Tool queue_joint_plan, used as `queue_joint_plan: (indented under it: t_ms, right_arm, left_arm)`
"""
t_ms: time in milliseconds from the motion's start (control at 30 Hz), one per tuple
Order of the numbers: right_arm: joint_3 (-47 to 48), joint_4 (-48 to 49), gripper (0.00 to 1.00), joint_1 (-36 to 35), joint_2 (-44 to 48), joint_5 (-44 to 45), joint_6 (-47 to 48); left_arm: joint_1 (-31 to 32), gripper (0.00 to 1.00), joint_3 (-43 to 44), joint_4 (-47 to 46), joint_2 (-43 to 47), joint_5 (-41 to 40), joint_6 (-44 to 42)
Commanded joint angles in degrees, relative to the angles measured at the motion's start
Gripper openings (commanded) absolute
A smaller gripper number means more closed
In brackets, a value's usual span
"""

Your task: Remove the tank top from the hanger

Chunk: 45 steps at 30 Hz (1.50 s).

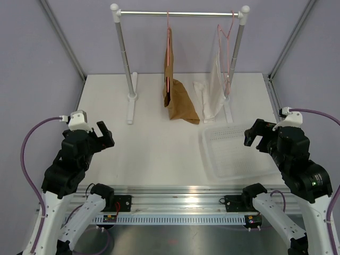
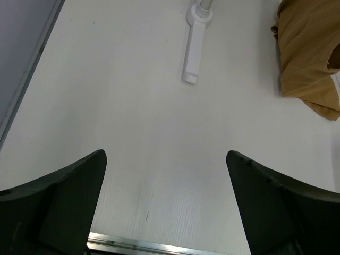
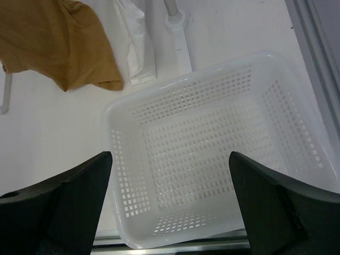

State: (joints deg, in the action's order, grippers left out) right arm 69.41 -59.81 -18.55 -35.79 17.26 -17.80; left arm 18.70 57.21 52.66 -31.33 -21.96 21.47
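Observation:
The tan-brown tank top (image 1: 175, 93) hangs on a thin pink hanger (image 1: 169, 48) from the rail at the back; its lower part pools on the table. It also shows in the left wrist view (image 2: 311, 58) and the right wrist view (image 3: 58, 42). My left gripper (image 1: 106, 135) is open and empty, well above the near-left table (image 2: 166, 156). My right gripper (image 1: 254, 135) is open and empty, above the white basket (image 3: 170, 156).
A white clothes rack (image 1: 123, 58) with a metal rail stands at the back, its foot on the table (image 2: 194, 48). A second pink hanger (image 1: 228, 37) bears a white sheer garment (image 1: 213, 90). A white perforated basket (image 1: 234, 154) sits at the near right.

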Motion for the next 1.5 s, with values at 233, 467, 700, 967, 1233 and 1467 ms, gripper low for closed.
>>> queue_joint_plan:
  t_ms: [233, 467, 700, 967, 1233, 1467]
  right_arm:
    - [-2.96, 6.2, 0.99, -0.35, 3.62, -7.58, -2.41]
    - [-4.72, 6.99, 1.0, -0.44, 3.88, -10.49, -2.85]
    - [-5.77, 7.87, 0.99, -0.44, 4.59, -15.58, -4.17]
    - [-6.65, 5.41, 0.99, -0.44, 7.13, -16.99, -3.91]
    - [-7.97, 3.74, 1.0, -0.44, 9.07, -20.94, -4.17]
    - [-7.88, 3.65, 1.0, -0.44, 10.21, -22.62, -4.26]
  left_arm:
    - [0.2, 0.99, 13.09, -2.92, -11.88, 8.05, 1.2]
    - [2.91, 0.99, 30.57, -1.77, -29.19, 14.31, 2.43]
    - [8.01, 0.99, 48.33, -4.23, -46.34, 14.66, 2.08]
    - [11.53, 0.99, 69.25, -5.72, -65.51, 11.59, -2.66]
    - [11.71, 0.92, 76.81, -15.22, -75.71, 13.08, -7.14]
    - [11.8, 0.61, 82.69, -17.86, -84.24, 10.01, -10.31]
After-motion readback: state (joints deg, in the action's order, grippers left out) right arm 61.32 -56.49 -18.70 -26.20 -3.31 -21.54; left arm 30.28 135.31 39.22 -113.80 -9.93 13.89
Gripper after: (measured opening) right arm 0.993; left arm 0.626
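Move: The brown tank top hangs on its pink hanger about 34 cm ahead of the left hand and 27 cm to its right, its middle near hand height. The rack's left foot stands some 29 cm ahead and 10 cm right, down on the table. The white cloth hangs about 15 cm to the right of the tank top, a little lower. From the right hand, the tank top lies roughly 34 cm ahead and 28 cm left. No contact can be made out yet: the left hand heads for the upper part of the tank top on its hanger, sweeping about 30 cm forward and 25 cm right, rising some 15 cm and then sinking 3 cm. It turns clockwise about 25 degrees, and near the hanger its wide-open fingers close by about a third. The right hand eases about 6 cm left and 3 cm back, turning counter-clockwise, fingers open. ##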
